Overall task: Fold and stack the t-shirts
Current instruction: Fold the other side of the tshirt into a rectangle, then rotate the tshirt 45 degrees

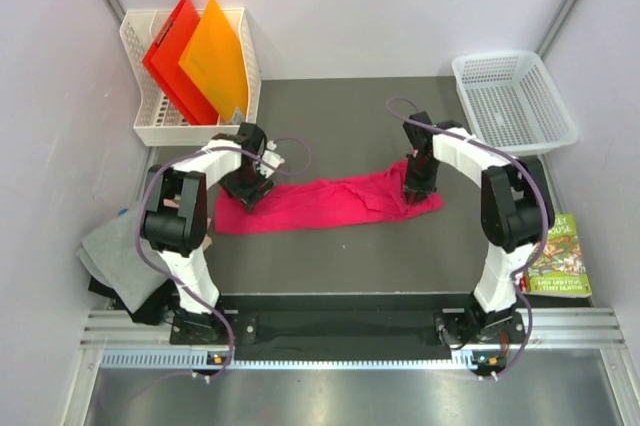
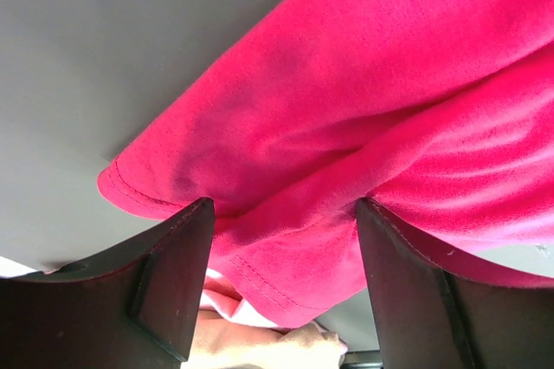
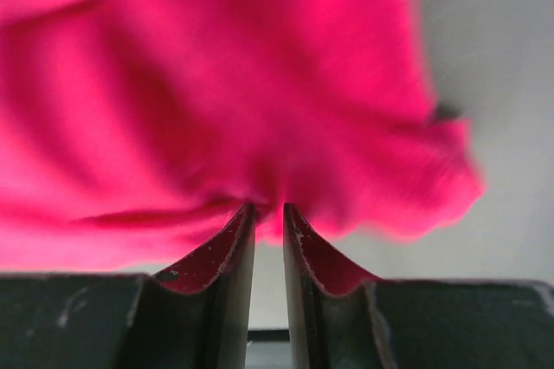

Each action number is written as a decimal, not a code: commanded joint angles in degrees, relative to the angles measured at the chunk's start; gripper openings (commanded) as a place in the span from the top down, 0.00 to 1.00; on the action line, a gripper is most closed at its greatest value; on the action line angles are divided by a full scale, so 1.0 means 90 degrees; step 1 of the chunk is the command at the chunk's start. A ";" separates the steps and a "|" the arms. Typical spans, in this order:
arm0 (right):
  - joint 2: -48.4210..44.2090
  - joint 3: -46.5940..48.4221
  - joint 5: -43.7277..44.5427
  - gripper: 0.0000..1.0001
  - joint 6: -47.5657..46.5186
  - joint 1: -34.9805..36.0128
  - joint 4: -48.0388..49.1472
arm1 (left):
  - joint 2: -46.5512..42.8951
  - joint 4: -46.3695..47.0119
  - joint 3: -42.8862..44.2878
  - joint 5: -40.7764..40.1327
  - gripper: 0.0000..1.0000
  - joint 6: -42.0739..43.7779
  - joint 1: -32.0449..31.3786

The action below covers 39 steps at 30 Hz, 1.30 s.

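The bright magenta t-shirt (image 1: pixel 320 204) lies as a long crumpled band across the dark mat. My left gripper (image 1: pixel 250 193) is down at its left end. In the left wrist view the left gripper (image 2: pixel 279 209) stands open, its fingers wide apart with the shirt's hemmed edge (image 2: pixel 286 274) lying between them. My right gripper (image 1: pixel 415 196) is at the shirt's right end. In the right wrist view the right gripper (image 3: pixel 268 206) has its fingers nearly together, pinching a bunched fold of magenta cloth (image 3: pixel 260 109). Folded grey t-shirts (image 1: pixel 115 261) sit off the mat's left edge.
A white rack (image 1: pixel 150 131) holding red and orange folders stands at the back left. A white mesh basket (image 1: pixel 515 96) is at the back right. A green-covered book (image 1: pixel 560 256) lies by the right arm. Pale pink and tan cloth (image 2: pixel 260 343) shows below the left fingers.
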 commanded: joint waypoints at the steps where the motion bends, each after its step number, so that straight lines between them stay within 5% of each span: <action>1: 0.0484 -0.0102 0.0333 0.80 -0.0270 -0.0479 0.0345 | -0.0106 0.0182 -0.0534 -0.0291 0.28 0.0136 0.0038; 13: 0.1685 0.1254 0.0314 0.81 -0.0690 -0.0861 0.0268 | -0.1210 -0.0649 -0.1404 0.0169 0.29 -0.0381 -0.0303; 21: 0.3170 0.3780 0.0196 0.81 -0.0943 -0.0949 -0.0445 | -0.0596 -0.0347 -0.1385 0.0345 0.29 -0.1016 -0.1415; 26: 0.3942 0.4965 -0.0213 0.80 -0.0905 -0.1095 -0.0504 | 0.0107 -0.0355 -0.0675 0.0344 0.29 -0.1017 -0.1398; 31: 0.4703 0.6449 -0.0877 0.82 -0.0739 -0.1378 -0.0475 | 0.0323 -0.0863 -0.0242 0.1075 0.31 -0.1114 -0.1514; 39: 0.4851 0.6607 -0.1990 0.79 -0.0407 -0.1769 0.0530 | 0.0411 -0.1274 -0.0515 0.2716 0.32 -0.1505 -0.2061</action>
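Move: The left hand's wide-open fingertips are already on the t-shirt's left end, its middle about 1 cm back, 2 cm left and 1 cm below; the grey clothes pile lies some 33 cm left and 13 cm back. The right hand, nearly shut, is at the t-shirt's right end, its middle about 2 cm right and 3 cm below. From the right hand the empty basket stands roughly 29 cm right and 28 cm ahead, the green book 41 cm right and 18 cm back. The right hand first sinks about 3 cm with a slight shift to its right, then, its nearly shut fingertips keeping hold of the t-shirt's right end, drags the cloth forward some 20 cm over the open table, going faster as it nears the empty basket's side and rolling its left side up at the end. Meanwhile the left hand, fingers staying wide and down on the cloth, draws back towards the table's front edge about 10 cm and then also to the right about 6 cm, its fingertips tilting nearly 20 degrees back towards the base. ##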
